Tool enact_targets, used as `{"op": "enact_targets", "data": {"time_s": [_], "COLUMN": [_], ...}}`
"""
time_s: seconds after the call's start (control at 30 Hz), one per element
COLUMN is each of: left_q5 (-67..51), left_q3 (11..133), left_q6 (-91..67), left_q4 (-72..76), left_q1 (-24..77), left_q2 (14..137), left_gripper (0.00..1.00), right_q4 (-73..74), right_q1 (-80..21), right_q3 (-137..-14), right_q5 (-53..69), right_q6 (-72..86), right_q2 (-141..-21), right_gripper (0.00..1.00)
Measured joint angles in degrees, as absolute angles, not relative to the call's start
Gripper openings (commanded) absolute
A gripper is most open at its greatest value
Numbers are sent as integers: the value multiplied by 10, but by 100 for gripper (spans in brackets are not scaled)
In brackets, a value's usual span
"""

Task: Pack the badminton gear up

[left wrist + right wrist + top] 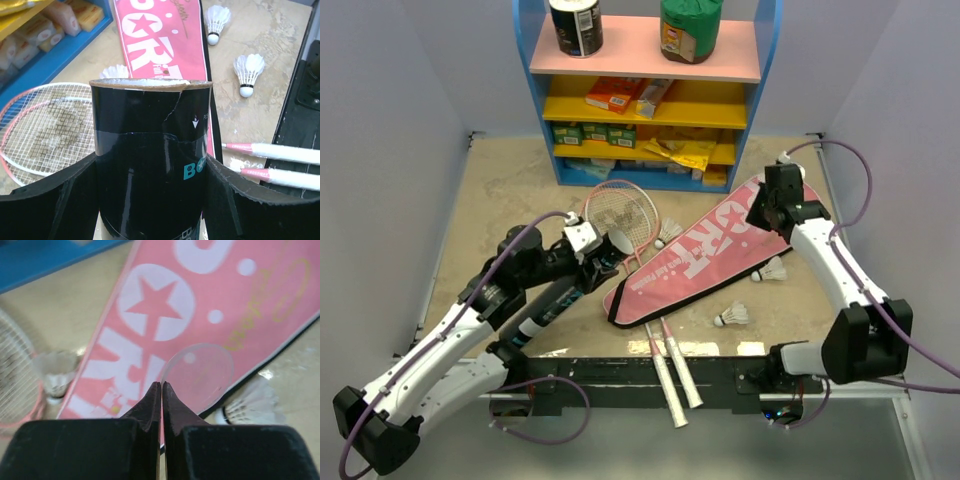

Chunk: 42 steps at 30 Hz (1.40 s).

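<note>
My left gripper (603,256) (150,167) is shut on the long black tube (548,305) (150,150), which slants up from the table with its open end toward the pink bag (710,250) (160,40) (165,305). Two pink rackets (620,215) (45,125) lie partly under the bag, their white handles (670,385) (280,152) over the near edge. Three shuttlecocks (670,235) (775,270) (732,316) lie around the bag. Above the bag's wide end, my right gripper (760,215) (161,384) is shut on the rim of a clear round lid (197,375).
A blue-yellow shelf unit (650,100) with small boxes, packets and two jars stands at the back. Grey walls close in the left and right sides. A black rail (620,375) runs along the near table edge.
</note>
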<state>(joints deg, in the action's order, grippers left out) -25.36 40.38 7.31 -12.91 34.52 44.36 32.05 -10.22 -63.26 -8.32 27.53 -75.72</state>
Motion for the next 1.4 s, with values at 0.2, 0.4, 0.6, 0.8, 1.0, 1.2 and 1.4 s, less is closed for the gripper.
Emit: {"op": "enact_targets", "data": {"time_s": [0.2, 0.4, 0.6, 0.8, 1.0, 1.2, 1.4], "left_q5": [-238, -238, -218, -203, -201, -201, -202], "left_q3": [404, 404, 385, 382, 379, 378, 376], "left_q6": [37, 16, 6, 6, 5, 5, 5], "left_q4": [-129, -120, -94, -91, -86, -84, -85], "left_q1": [345, 345, 345, 345, 345, 345, 345], "left_q2": [461, 465, 438, 431, 431, 431, 424], "left_gripper": [0, 0, 0, 0, 0, 0, 0], "right_q4": [303, 272, 249, 248, 256, 281, 323], "right_q1": [-31, -25, -25, -25, -25, -25, -25], "right_q3": [-607, -661, -695, -701, -697, -661, -597], "right_q5": [-158, -189, -190, -190, -186, -191, -202], "right_q6": [326, 331, 330, 327, 322, 321, 322], "right_q2": [-834, -961, -1031, -1045, -996, -868, -786], "right_gripper": [0, 0, 4, 45, 54, 55, 55]}}
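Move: The right fingers hold the tube's clear cap. Its spot on the pink bag lies about 8 cm ahead, 8 cm right and 14 cm below. One shuttlecock sits some 12 cm straight back of that spot, another about 23 cm back and 10 cm left of it. From the left hand, which holds the open tube, the spot is roughly 11 cm ahead, 42 cm right and 19 cm lower. The right hand swings right and down 12 cm, reaches forward over the bag, releases the cap, then rises back. ##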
